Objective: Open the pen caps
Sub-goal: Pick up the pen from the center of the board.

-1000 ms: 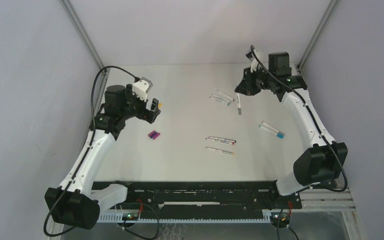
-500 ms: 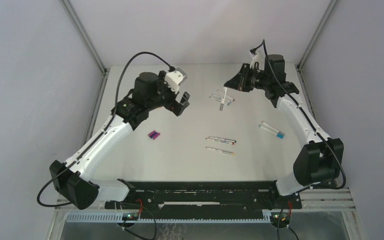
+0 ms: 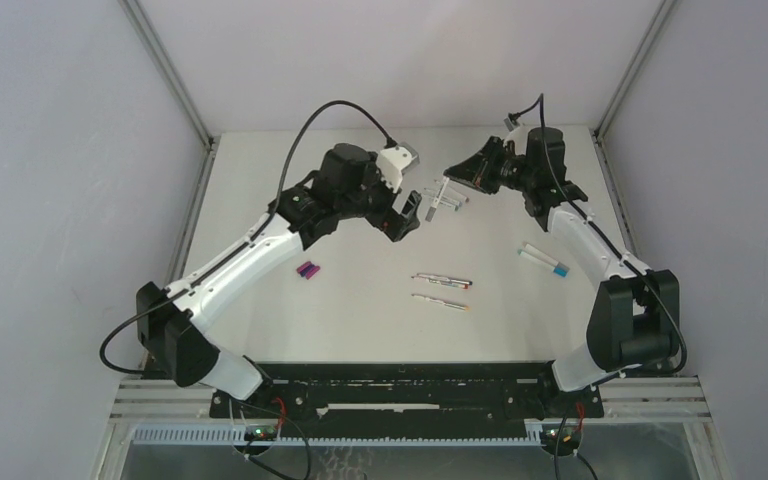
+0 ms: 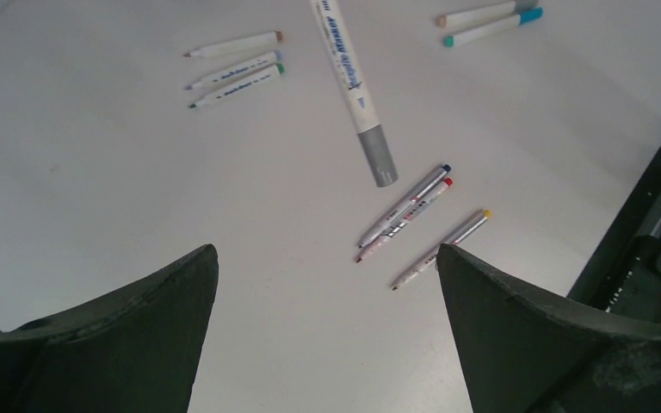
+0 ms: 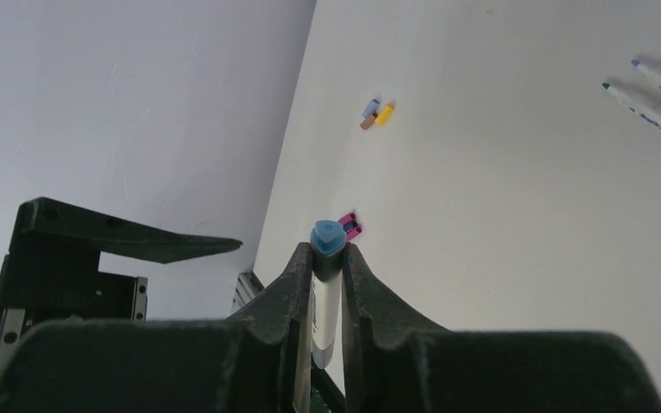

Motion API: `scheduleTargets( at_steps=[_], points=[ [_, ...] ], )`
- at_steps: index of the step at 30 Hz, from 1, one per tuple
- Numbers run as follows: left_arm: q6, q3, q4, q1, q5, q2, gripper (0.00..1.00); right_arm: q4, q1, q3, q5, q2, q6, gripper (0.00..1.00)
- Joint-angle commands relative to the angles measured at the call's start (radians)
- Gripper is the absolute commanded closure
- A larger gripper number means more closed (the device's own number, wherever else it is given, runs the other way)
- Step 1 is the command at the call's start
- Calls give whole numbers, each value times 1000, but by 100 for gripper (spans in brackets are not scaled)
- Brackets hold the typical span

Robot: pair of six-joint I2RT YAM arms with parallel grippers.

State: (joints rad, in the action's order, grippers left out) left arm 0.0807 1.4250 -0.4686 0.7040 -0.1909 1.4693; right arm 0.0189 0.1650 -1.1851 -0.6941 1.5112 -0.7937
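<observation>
My right gripper (image 3: 453, 173) (image 5: 329, 251) is shut on a white pen (image 3: 441, 193) and holds it above the table's far middle. The pen's blue end (image 5: 329, 237) sticks out between the fingertips. In the left wrist view the same pen (image 4: 353, 82) hangs with its grey cap (image 4: 379, 159) at the low end. My left gripper (image 3: 410, 213) (image 4: 327, 288) is open and empty, just left of the held pen and apart from it. Three loose caps, two magenta and one dark blue, lie at the left. More loose caps (image 5: 377, 112) lie farther off.
Other pens lie on the table: a pair (image 3: 442, 281) and one more (image 3: 440, 301) near the middle, two (image 3: 543, 259) at the right, several (image 4: 232, 64) under the held pen. The black front rail (image 3: 400, 385) runs along the near edge.
My left arm has swung right from the left side to the middle, up to the held pen. My right gripper has carried the pen left and tilted it.
</observation>
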Motion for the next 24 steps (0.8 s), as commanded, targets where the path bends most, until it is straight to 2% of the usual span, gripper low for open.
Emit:
scheduleTargets(
  at_steps=[1, 6, 13, 17, 24],
  points=[
    [-67, 89, -17, 43, -35, 40, 0, -101, -17, 28, -7, -33, -83, 100],
    [-86, 136, -38, 74, -1, 103, 1, -131, -25, 58, -22, -65, -115, 100],
    [-81, 183, -65, 100, 14, 150, 12, -167, -25, 85, -49, -90, -157, 100],
    [-79, 189, -71, 106, 20, 164, 21, -185, -24, 94, -62, -92, -179, 100],
    [-77, 195, -71, 107, 28, 169, 45, -188, -13, 98, -68, -89, -188, 100]
  ],
)
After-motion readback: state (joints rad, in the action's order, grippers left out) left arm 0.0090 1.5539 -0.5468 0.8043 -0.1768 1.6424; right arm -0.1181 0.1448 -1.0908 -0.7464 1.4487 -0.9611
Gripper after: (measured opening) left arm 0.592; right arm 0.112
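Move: The grey cap of the pen held in the right hand is about 6 cm to the left hand's right, 1 cm ahead and 5 cm below. From the right hand, this cap hangs roughly 7 cm back, 2 cm to the left and 5 cm lower. On the board some 22 cm below the left hand, three uncapped pens lie about 17 cm ahead and 9 cm right of it, and the red and blue pens about 5 cm back and 8 cm right. The right fingers keep their pinch on the pen while the left hand closes in on the grey cap without visibly touching it, going about 5 cm right and 3 cm down, slowing as its fingers tip slightly downward and narrow from wide open to a little over half. The right hand dips a centimetre, then lifts some 2.5 cm, easing back and rolling its left side up slightly. ##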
